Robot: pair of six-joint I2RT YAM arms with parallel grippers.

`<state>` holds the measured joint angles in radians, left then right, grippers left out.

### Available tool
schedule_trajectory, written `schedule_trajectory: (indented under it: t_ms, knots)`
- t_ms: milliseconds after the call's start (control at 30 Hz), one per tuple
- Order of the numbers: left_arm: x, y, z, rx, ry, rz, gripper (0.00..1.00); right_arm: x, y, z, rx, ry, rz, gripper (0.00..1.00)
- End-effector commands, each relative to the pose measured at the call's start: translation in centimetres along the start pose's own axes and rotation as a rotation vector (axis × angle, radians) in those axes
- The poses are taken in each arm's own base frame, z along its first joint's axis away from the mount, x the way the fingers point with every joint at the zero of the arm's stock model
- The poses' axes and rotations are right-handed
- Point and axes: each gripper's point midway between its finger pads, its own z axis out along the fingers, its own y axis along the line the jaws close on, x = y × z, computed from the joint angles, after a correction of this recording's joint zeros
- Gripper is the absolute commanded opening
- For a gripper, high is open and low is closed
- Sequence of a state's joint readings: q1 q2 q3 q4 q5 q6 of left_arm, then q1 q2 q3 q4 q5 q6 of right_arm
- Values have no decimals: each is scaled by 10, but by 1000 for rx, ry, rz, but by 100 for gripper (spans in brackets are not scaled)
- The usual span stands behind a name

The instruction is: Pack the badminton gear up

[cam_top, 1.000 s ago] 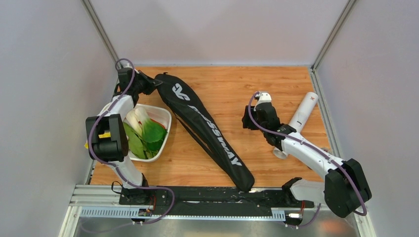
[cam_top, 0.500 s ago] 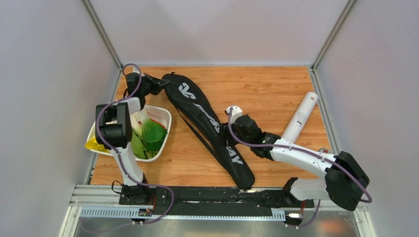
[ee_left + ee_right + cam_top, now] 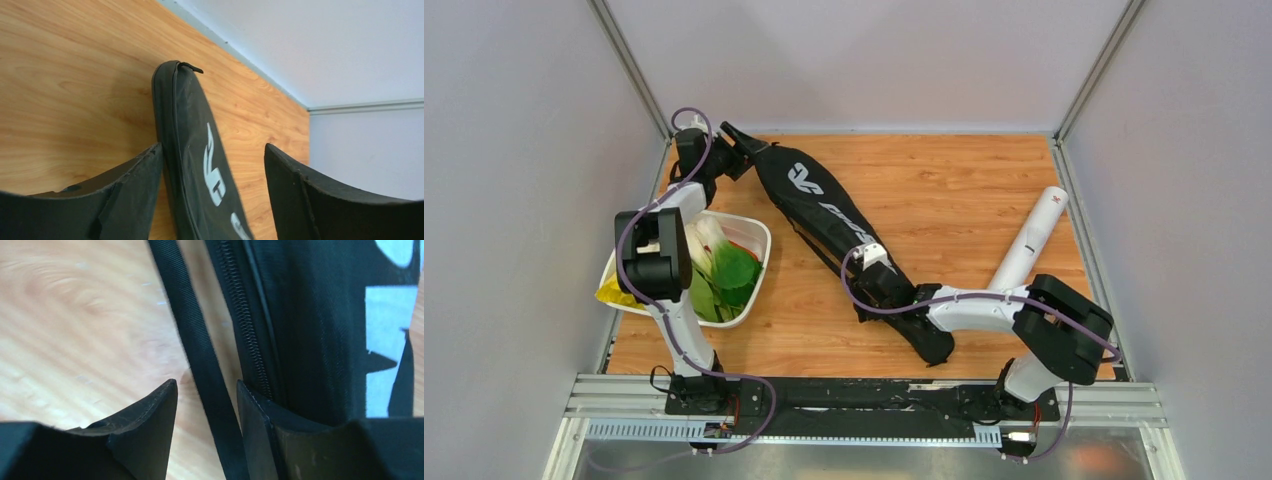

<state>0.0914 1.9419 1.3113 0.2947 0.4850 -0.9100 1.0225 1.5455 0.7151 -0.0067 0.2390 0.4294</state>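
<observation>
The black racket bag with white lettering lies diagonally on the wooden table, zipped along its edge. My left gripper is at the bag's far top end, open. In the left wrist view the bag's rounded end lies between the wide-apart fingers, close to the left one. My right gripper hovers low over the bag's middle, open. The bag's black strap runs between its fingertips, beside the right one. A long white tube lies at the right.
A white tray of toy vegetables stands at the left, under the left arm. Grey walls close in the table on three sides. The black rail with the arm bases runs along the near edge.
The left gripper has opened and let go of the bag's top end. The right arm swung left and down from near the tube to the bag's middle. The bag shifted slightly.
</observation>
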Motion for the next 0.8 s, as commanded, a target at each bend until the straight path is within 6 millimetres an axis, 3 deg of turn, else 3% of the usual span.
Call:
schedule_trajectory:
  t_ms: [0,33,67,233,367,500,533,567,600,667,700,733,767]
  knots:
    - [-29,-29,-24,-13,-69,172,81,-8,-49,6,221,-36,78,53]
    - [-28,-23,-27,-61,-41,192,93,-10,-51,4,235,-43,82,53]
    - [-31,-21,-29,-86,-44,205,98,-11,-52,3,242,-45,86,53]
    - [-27,-12,-49,-197,-11,239,100,-23,-49,-5,232,-69,102,54]
    - [-15,-22,-62,-175,75,293,100,-38,-27,-20,120,-78,80,57]
    - [-3,-53,-94,-132,87,377,100,-63,-8,-54,0,-147,88,65]
    - [5,-54,-100,-137,107,381,100,-70,-7,-64,-17,-173,93,74]
    - [7,-70,-111,-108,98,415,100,-82,-5,-79,-40,-216,106,84]
    - [19,-74,-117,-90,124,418,100,-90,-4,-91,-54,-248,113,97]
    - [33,-92,-135,-20,131,429,100,-104,-6,-114,-64,-313,129,100]
    - [37,-111,-149,31,116,446,100,-110,-9,-125,-64,-343,134,100]
    - [52,-113,-155,75,142,446,100,-117,-12,-137,-63,-380,143,100]
    - [59,-133,-171,137,128,476,100,-123,-15,-149,-58,-413,153,100]
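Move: The bag lies slantwise, its near half beside the right fingertips, some 5 cm to the right and 3 cm ahead at about their height, with the strap right under them, 1 cm ahead. The white tube is roughly 33 cm to the right, 15 cm farther out. From the left hand the bag's just-released far end lies about 4 cm ahead, 7 cm to the right and 7 cm lower; the vegetable basket is some 24 cm back, 11 cm left and 13 cm below. Low beside the strap, the right fingers push the zipped side of the bag about 4 cm to the right and 2 cm forward, then lift clear some 14 cm while spreading from half to fully open. The left hand, already off the bag's far end, finishes opening and draws back about 12 cm and up 9 cm, away from the bag, rolling its left side up some 20 degrees. ##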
